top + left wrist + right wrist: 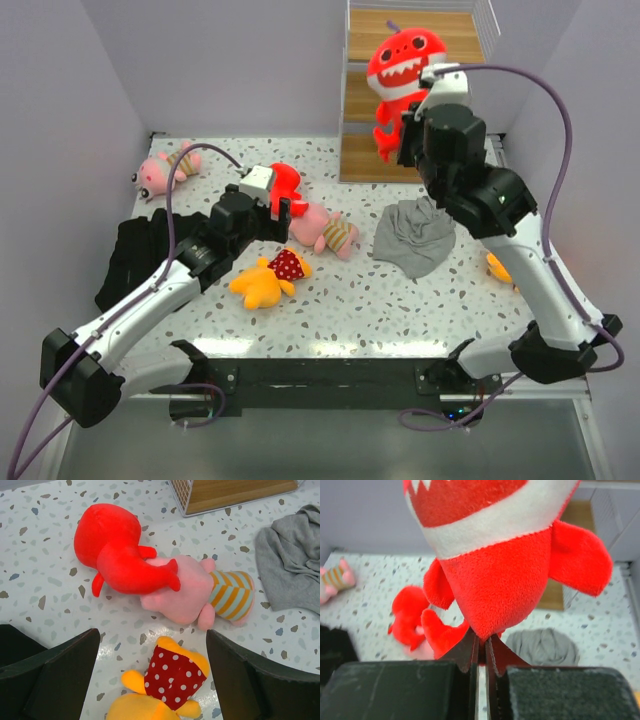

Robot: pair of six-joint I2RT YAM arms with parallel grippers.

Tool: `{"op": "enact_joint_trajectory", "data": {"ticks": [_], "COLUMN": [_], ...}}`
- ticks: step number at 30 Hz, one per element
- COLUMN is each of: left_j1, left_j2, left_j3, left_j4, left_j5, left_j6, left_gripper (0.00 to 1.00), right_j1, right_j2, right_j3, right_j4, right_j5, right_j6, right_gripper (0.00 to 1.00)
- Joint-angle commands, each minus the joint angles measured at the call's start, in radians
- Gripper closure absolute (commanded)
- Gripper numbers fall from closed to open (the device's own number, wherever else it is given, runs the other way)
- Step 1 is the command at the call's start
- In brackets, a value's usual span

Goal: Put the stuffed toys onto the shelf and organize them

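Observation:
My right gripper is shut on the bottom tip of a red-and-white stuffed toy, held up in front of the shelf. A second red toy lies on the table, overlapping a pink toy in a striped shirt. My left gripper hangs open above a yellow-orange toy with a red dotted top, fingers either side, not touching it. Another pink toy lies at the far left. A yellow-orange toy peeks out from behind the right arm.
A grey cloth lies crumpled in front of the shelf's foot. A black cloth sits at the left edge beside the left arm. White walls close in the table on the left, back and right.

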State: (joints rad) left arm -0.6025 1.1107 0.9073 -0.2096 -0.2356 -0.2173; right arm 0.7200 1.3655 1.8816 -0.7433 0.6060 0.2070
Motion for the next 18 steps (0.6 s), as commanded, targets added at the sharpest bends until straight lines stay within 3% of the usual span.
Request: {"op": "enact_joint_trajectory", "data": {"ticks": [1, 7, 18], "left_j1": [0.001, 0.001, 0.001], "left_j2": [-0.008, -0.008, -0.008], "left_j3": [0.041, 0.039, 0.041], "left_j4": [0.015, 0.018, 0.019], "left_j5": [-0.011, -0.004, 0.021], "left_j6": [-0.001, -0.001, -0.001], "left_gripper": [0.08, 0.08, 0.08], "right_j1": [-0.086, -0.203, -0.352], "right_j2": [0.095, 0.303, 0.441], "right_j3": [0.227, 0.499, 0.519], "right_j4": [0.047, 0.048, 0.226], "right_j5": [-0.039, -0.058, -0.121], "right_j6": [-0.150, -0.201, -0.241], "right_gripper": [1.00, 1.00, 1.00]}}
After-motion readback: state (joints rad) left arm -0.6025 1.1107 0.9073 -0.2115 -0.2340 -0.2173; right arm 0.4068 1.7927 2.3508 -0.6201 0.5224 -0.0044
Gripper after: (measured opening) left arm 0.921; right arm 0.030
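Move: The shark toy is already in my right hand's shut fingers, and I am taking it to the shelf's top board. The middle of that board is about 29 cm ahead, 5 cm to the right and roughly level with the hand. The middle board is about 20 cm directly below it; the gray cloth is on the table some 3 cm ahead of the hand, 8 cm right and 44 cm down. From my idle left hand the top board is about 30 cm ahead, 27 cm right and 23 cm up. I keep the red shark pinched in my right hand and carry it about 14 cm forward and some 6 cm right, towards the front of the top board. I first climb about 6 cm, then level off and sink a couple as I near the board, while the wrist swings about 10 degrees clockwise. ##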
